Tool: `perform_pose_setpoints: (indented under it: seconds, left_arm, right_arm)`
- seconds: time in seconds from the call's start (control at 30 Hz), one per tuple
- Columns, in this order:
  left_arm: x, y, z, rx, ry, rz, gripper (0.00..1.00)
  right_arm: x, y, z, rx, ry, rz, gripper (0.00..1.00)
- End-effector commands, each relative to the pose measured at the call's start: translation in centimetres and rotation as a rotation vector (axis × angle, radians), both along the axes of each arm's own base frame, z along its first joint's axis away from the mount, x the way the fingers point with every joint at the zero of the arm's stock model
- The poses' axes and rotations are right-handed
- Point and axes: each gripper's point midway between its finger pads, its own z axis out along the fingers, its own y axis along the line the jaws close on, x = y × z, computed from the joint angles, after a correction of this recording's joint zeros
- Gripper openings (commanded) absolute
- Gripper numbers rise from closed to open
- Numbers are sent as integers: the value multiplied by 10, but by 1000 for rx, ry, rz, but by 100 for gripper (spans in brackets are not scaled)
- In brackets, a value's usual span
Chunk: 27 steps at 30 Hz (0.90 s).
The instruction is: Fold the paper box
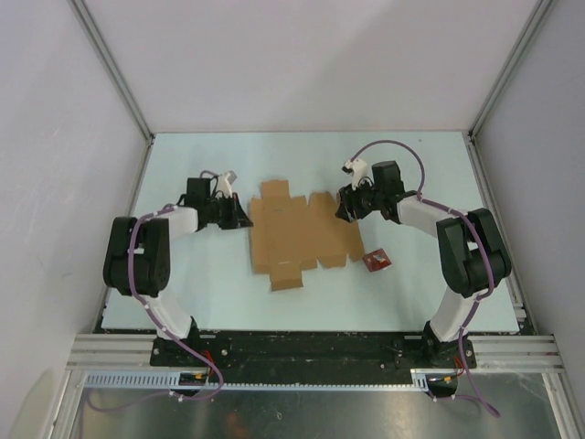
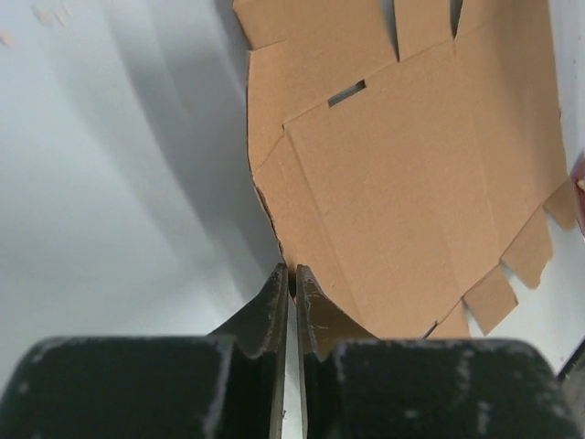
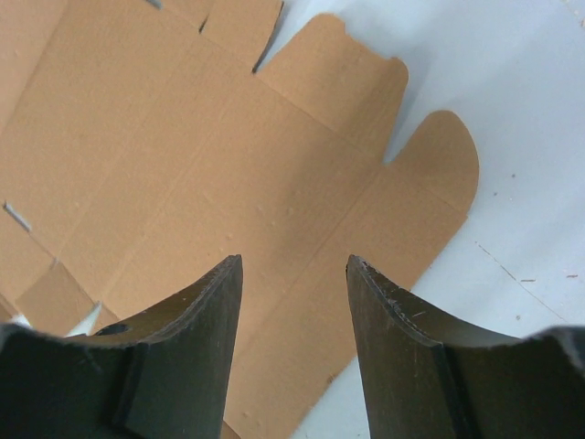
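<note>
The paper box (image 1: 297, 236) is a flat brown die-cut cardboard sheet in the middle of the table. My left gripper (image 1: 243, 218) is at its left edge. In the left wrist view the fingertips (image 2: 292, 271) are pressed together on that edge of the sheet (image 2: 411, 174), which looks slightly lifted with a shadow under it. My right gripper (image 1: 345, 210) is open and empty above the sheet's right side. In the right wrist view its fingers (image 3: 294, 265) straddle bare cardboard (image 3: 228, 174) near the rounded flaps.
A small red square packet (image 1: 376, 261) lies on the table just right of the sheet and also shows at the right edge of the left wrist view (image 2: 579, 178). White walls with metal frame posts enclose the table on three sides.
</note>
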Motion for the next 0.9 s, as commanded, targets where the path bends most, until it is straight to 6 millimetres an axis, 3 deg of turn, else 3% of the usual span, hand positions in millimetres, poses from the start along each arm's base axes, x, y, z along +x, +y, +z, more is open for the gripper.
perform_pose_setpoints:
  seconds: [0.0,0.17,0.43,0.63,0.87]
  left_arm:
    - [40,11,54,84,-224,26,8]
    - [48,16,71,156,-297,19,8]
    - [53,24,69,361,-369,-24,7]
    - [54,14,84,462,-462,-82,8]
    - [55,-14,99,501,-539,-153,6]
  right_arm:
    - [3,4,8,9,0,18,54]
    - [2,4,9,7,-1,22,54]
    - [-3,9,25,38,-28,59,55]
    - [-12,12,33,59,-30,118,58]
    - [-11,8,45,76,-57,121,59]
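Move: My left fingers already pinch the left edge of the paper box, whose middle lies about 12 cm to their right, 3 cm back and 2 cm lower. The box's far flap is some 9 cm ahead and 5 cm right of that hand, its near flap about 15 cm back and 8 cm right. From my open right hand, the box's middle is about 11 cm left, 4 cm back and 6 cm below; the red card lies 11 cm back and 7 cm right. Keeping the left edge of the paper box pinched, I raise my left hand about 6 cm and carry it some 4 cm forward; most of this comes early, then it dips slightly, drifts right and climbs again. The wrist rolls its left side up about 25 degrees and tips up some 20. My right hand eases about 2 cm back over the box's right side, fingers still open. ##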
